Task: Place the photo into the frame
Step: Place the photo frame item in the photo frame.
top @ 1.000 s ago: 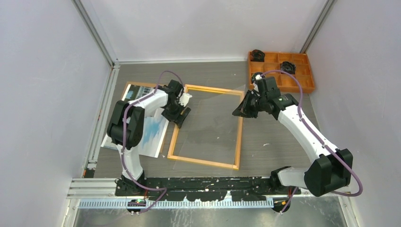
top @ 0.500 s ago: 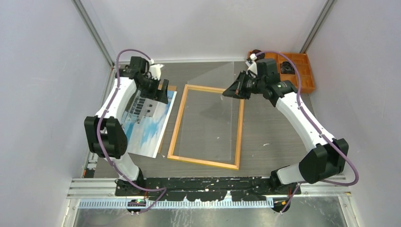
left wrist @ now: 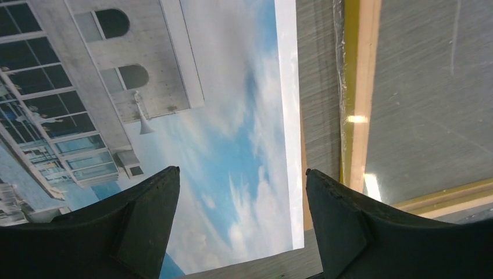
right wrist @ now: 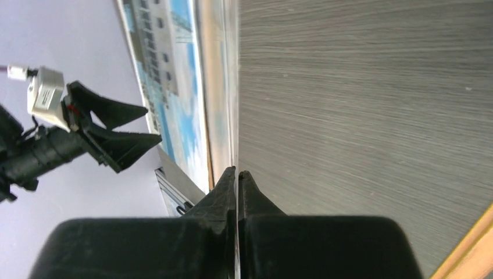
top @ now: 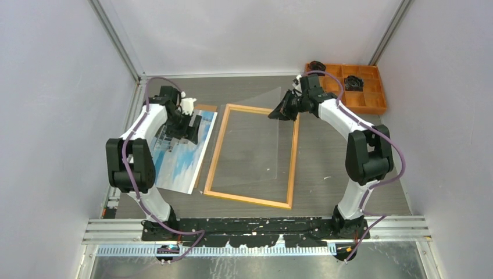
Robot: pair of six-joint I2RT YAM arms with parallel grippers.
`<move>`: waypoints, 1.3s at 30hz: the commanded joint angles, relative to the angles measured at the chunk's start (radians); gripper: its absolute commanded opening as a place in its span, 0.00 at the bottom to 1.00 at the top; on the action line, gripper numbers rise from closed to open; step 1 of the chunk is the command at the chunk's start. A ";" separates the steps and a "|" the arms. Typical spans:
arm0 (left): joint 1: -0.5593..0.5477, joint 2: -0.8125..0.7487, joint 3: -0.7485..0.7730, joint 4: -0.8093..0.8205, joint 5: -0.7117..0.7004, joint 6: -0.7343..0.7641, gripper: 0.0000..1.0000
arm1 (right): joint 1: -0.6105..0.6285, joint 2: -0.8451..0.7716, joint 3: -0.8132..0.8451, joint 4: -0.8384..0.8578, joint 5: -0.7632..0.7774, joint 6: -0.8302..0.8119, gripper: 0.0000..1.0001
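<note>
The photo (top: 181, 156), a white building under blue cloudy sky, lies face up left of the frame (top: 214, 165). The frame is a thin yellow-orange rectangle lying flat mid-table. My left gripper (top: 192, 129) hovers open over the photo's far part. In the left wrist view its fingers straddle the photo (left wrist: 221, 133) near its right edge, with the frame (left wrist: 356, 87) beside it. My right gripper (top: 273, 115) is shut on the right edge of a clear sheet (top: 256, 133), tilted up over the frame. The right wrist view shows the sheet (right wrist: 237, 87) edge-on between the right gripper (right wrist: 237, 171) jaws.
A brown backing board (top: 207, 108) lies under the photo, showing at its far and near right corners. An orange compartment tray (top: 372, 108) with black parts stands at the back right. Grey walls and metal rails close in the table on three sides.
My left gripper left the frame's left edge, swung over the photo and opened wider. My right gripper carried the clear sheet's edge toward the far side.
</note>
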 commanded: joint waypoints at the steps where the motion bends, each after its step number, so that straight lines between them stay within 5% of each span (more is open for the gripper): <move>1: -0.019 0.021 -0.038 0.086 -0.038 0.030 0.81 | -0.031 0.032 -0.012 0.062 0.004 0.059 0.07; 11: -0.068 0.091 -0.080 0.158 -0.089 0.024 0.79 | -0.076 0.040 -0.128 0.180 -0.070 0.190 0.49; 39: -0.179 0.166 -0.096 0.225 -0.192 0.018 0.78 | -0.016 0.010 -0.514 0.617 -0.089 0.484 0.50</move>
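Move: The right gripper still pinches the clear sheet by its far right part; the photo frame's middle lies about 12 cm back, 5 cm left and 16 cm below it, the sheet's middle some 6 cm back and 8 cm left, the compartment tray about 12 cm ahead and 26 cm right. From the left gripper the sheet's middle is roughly 16 cm right and 2 cm back, the photo's 9 cm left and 6 cm back. Lower the right gripper about 10 cm towards the frame, opening the fingers halfway early on to let go of the clear sheet; ease first a little right, then back, tipping the hand some 20 degrees farther down. Meanwhile bring the open left gripper down roughly 8 cm and slightly right, towards the photo's right border and the sheet's left edge, then hold it low there. ##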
